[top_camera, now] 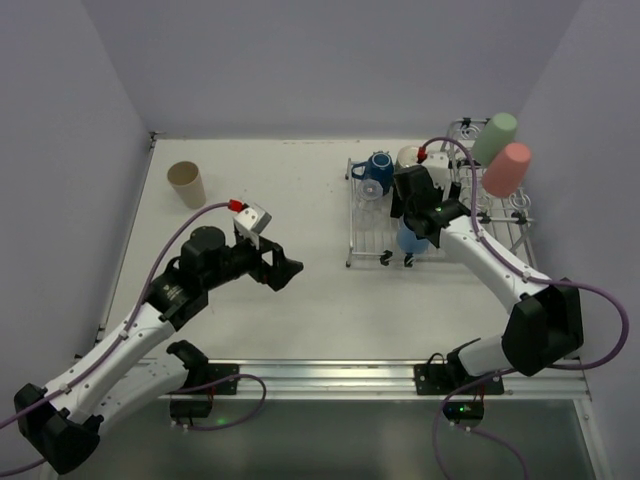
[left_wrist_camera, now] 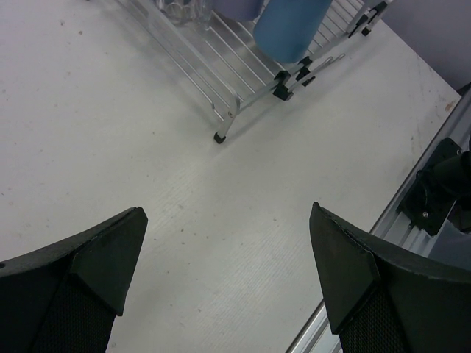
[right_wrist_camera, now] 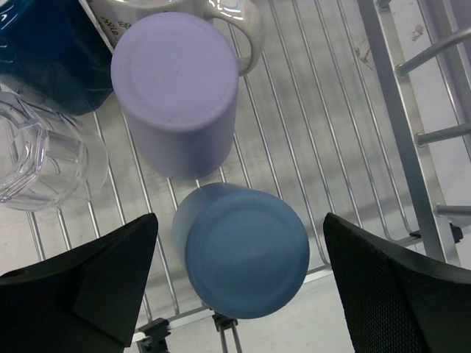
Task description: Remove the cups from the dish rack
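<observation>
The silver wire dish rack (top_camera: 365, 225) stands at the right of the table. On it are a dark-blue mug (top_camera: 377, 170), a white mug (top_camera: 408, 157), a green tumbler (top_camera: 494, 138) and a salmon-pink tumbler (top_camera: 507, 169). My right gripper (right_wrist_camera: 239, 243) hangs open over the rack, its fingers on either side of an upturned blue tumbler (right_wrist_camera: 246, 261) without touching it. Behind that stand a lavender tumbler (right_wrist_camera: 176, 88) and a clear glass (right_wrist_camera: 40, 151). A beige cup (top_camera: 187, 184) stands upright on the table at far left. My left gripper (top_camera: 285, 270) is open and holds nothing, over bare table left of the rack.
Grey walls close the table on three sides. An aluminium rail (top_camera: 330, 375) with the arm bases runs along the near edge. In the left wrist view the rack's near corner foot (left_wrist_camera: 219, 137) and the blue tumbler (left_wrist_camera: 291, 26) lie ahead of the fingers.
</observation>
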Robot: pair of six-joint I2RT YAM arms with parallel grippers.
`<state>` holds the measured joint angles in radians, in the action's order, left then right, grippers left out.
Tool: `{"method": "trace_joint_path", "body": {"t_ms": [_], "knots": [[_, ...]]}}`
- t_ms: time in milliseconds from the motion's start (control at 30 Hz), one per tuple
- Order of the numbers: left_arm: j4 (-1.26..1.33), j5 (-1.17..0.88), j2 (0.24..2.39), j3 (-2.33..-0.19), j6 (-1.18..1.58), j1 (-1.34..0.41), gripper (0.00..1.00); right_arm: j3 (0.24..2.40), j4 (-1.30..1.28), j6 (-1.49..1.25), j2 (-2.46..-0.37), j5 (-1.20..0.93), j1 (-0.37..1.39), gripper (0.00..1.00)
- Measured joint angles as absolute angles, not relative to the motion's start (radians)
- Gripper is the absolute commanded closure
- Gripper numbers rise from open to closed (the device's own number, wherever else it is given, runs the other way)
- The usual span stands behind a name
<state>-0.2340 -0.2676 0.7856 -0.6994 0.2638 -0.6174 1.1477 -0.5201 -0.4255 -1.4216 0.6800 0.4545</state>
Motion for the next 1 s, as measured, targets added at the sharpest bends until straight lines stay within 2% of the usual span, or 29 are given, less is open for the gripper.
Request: {"method": "trace_joint_path", "body": {"t_ms": [400, 433, 467, 533, 600, 667, 700, 1000], "knots": [[-0.235, -0.255, 0.811, -0.701, 0.26, -0.603, 0.0, 1.1, -0.442, -0.438, -1.448, 0.593, 0.45, 0.08], [-0.234, -0.255, 0.812, -0.701, 0.26, -0.603, 0.0, 1.09, -0.435, -0.442, -1.448, 0.59, 0.45, 0.1], [-0.235, -0.255, 0.813, -0.701, 0.26, -0.603, 0.0, 1.076, -0.427, -0.445, -1.446, 0.588, 0.45, 0.19], [-0.234, -0.255, 0.815, -0.701, 0.26, -0.603, 0.0, 1.051, -0.42, -0.452, -1.444, 0.584, 0.45, 0.26], [-0.234, -0.255, 0.816, -0.701, 0.26, -0.603, 0.0, 1.034, -0.407, -0.456, -1.443, 0.585, 0.45, 0.39], [-0.234, -0.255, 0.816, -0.701, 0.26, -0.603, 0.0, 1.028, -0.398, -0.457, -1.431, 0.585, 0.45, 0.41], [-0.234, -0.255, 0.816, -0.701, 0.26, -0.603, 0.0, 1.024, -0.398, -0.46, -1.423, 0.585, 0.45, 0.46], [-0.215, -0.278, 0.823, -0.701, 0.305, -0.603, 0.01, 1.021, -0.405, -0.453, -1.262, 0.582, 0.467, 0.49]]}}
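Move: The blue cup stands upside down on the near edge of the rack, its middle about 6 cm below the right hand and 1 cm to its left, with the open fingers already on either side of it as seen from above. The purple cup is roughly 9 cm ahead and 3 cm left, the clear glass 9 cm ahead and 13 cm left. From the left hand, the blue cup lies some 13 cm ahead and 31 cm to the right. Onto the blue cup the right hand sinks about 4 cm, easing some 1.5 cm left on the way, and its fingers close partway until they pinch the cup's sides. With the grip kept, the hand then turns round and climbs between 5 and 6 cm, faster and faster, drawing back about 1 cm and tipping its fingers slightly up. ##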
